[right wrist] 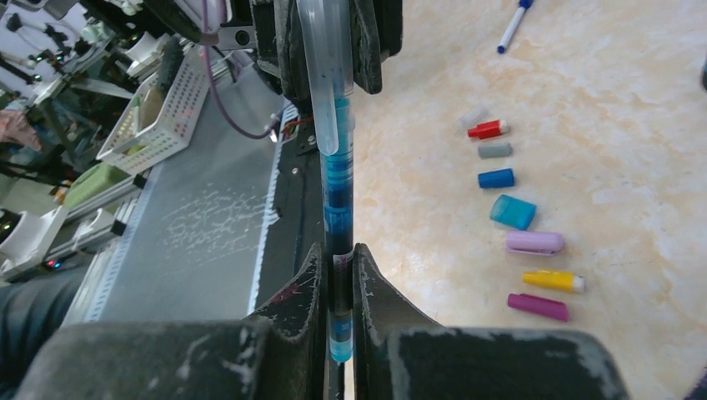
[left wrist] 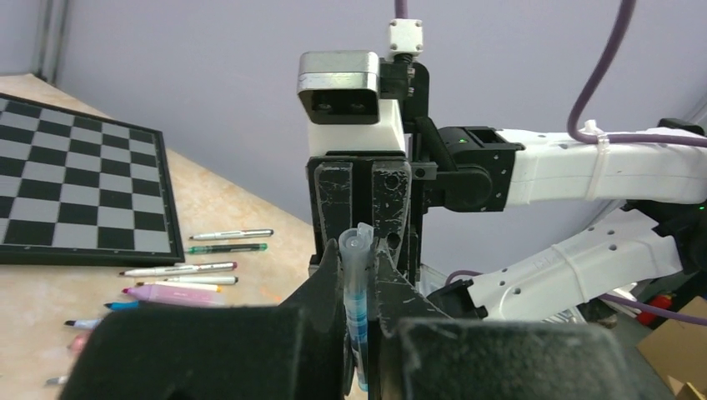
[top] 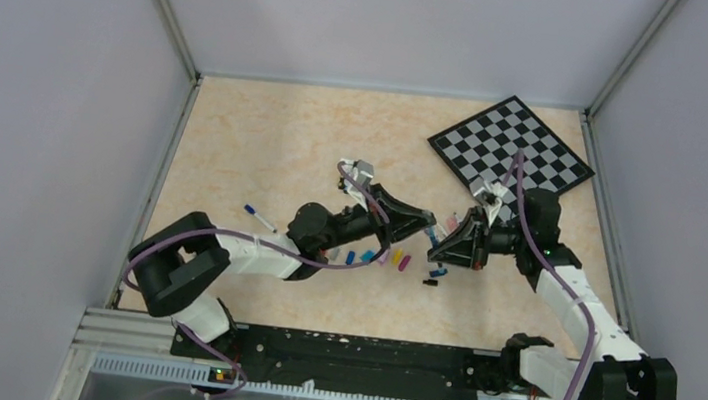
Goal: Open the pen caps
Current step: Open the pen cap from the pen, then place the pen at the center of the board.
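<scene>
A blue pen (right wrist: 338,192) is held in the air between my two grippers. My right gripper (right wrist: 338,279) is shut on its barrel near the tail end. The left gripper (left wrist: 358,267) is shut on the pen's clear cap (left wrist: 357,247), which sits over the pen's other end. In the top view the left gripper (top: 424,226) and right gripper (top: 451,239) meet tip to tip above the table's middle. Loose pen caps lie in a row below: red (right wrist: 488,129), grey (right wrist: 494,151), blue (right wrist: 496,178), teal (right wrist: 513,212), pink (right wrist: 534,242), yellow (right wrist: 549,281), magenta (right wrist: 538,306).
A chessboard (top: 512,148) lies at the back right. Several pens (left wrist: 229,235) and a pink marker (left wrist: 171,294) lie beside its edge. A blue-capped white pen (top: 260,218) lies behind the left arm. A black rail (top: 343,350) runs along the near edge.
</scene>
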Tool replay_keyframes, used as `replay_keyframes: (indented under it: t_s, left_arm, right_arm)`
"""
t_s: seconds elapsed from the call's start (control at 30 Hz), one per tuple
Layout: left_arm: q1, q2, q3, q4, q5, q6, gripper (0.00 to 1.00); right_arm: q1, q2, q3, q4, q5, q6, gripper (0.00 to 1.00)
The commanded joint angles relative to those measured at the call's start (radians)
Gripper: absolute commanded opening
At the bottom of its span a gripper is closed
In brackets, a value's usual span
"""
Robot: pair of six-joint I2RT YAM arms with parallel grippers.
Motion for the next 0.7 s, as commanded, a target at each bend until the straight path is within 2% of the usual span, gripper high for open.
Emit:
replay_keyframes:
  t_s: [0.0,0.17,0.27,0.4,0.53,0.67]
  left_arm:
    - [0.105,-0.129,0.071,0.003,-0.098,0.115,0.0]
    - [0.256,-0.227,0.181,-0.105,-0.113,0.128,0.0]
    - [0.294,-0.274,0.219,-0.181,-0.118,0.161,0.0]
    - [0.318,-0.335,0.188,-0.193,-0.117,0.167,0.0]
    - [0.329,-0.417,0.121,-0.256,-0.07,0.148,0.0]
    - [0.332,-0.543,0.024,-0.425,-0.001,0.108,0.0]
  right_arm:
    - [0.008,0.023,0.057,-0.115,0.033,-0.114,0.0]
    - [0.026,0.04,0.061,-0.165,0.051,-0.157,0.0]
    - [0.028,0.042,0.06,-0.168,0.057,-0.16,0.0]
    - [0.028,0.044,0.065,-0.202,0.1,-0.21,0.0]
    - [0.028,0.028,0.111,-0.355,0.312,-0.402,0.0]
    - [0.012,-0.022,0.126,-0.436,0.518,-0.5,0.0]
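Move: Below the left fingers, which already pinch the clear cap, the pen's barrel sits in the right grip about 5 cm back, 2 cm right and 6 cm down. Under the left hand, some 22 cm lower, the magenta cap is about 3 cm ahead and 1 cm right, with the yellow cap 5 cm ahead and 1 cm left. From the right hand, the clear cap is about 5 cm forward, 2 cm left and 6 cm up, while the black cap is 4 cm ahead, 4 cm right and 16 cm below. Pulling the clear cap off along the pen, the left hand sweeps up, left and forward, rising about 18 cm and swinging counter-clockwise some 25 degrees, then eases back and sinks slightly at the end. The right fingers keep their pinch on the barrel; that hand dips about 5 cm and drifts a little forward, its fingertips tipping down. ##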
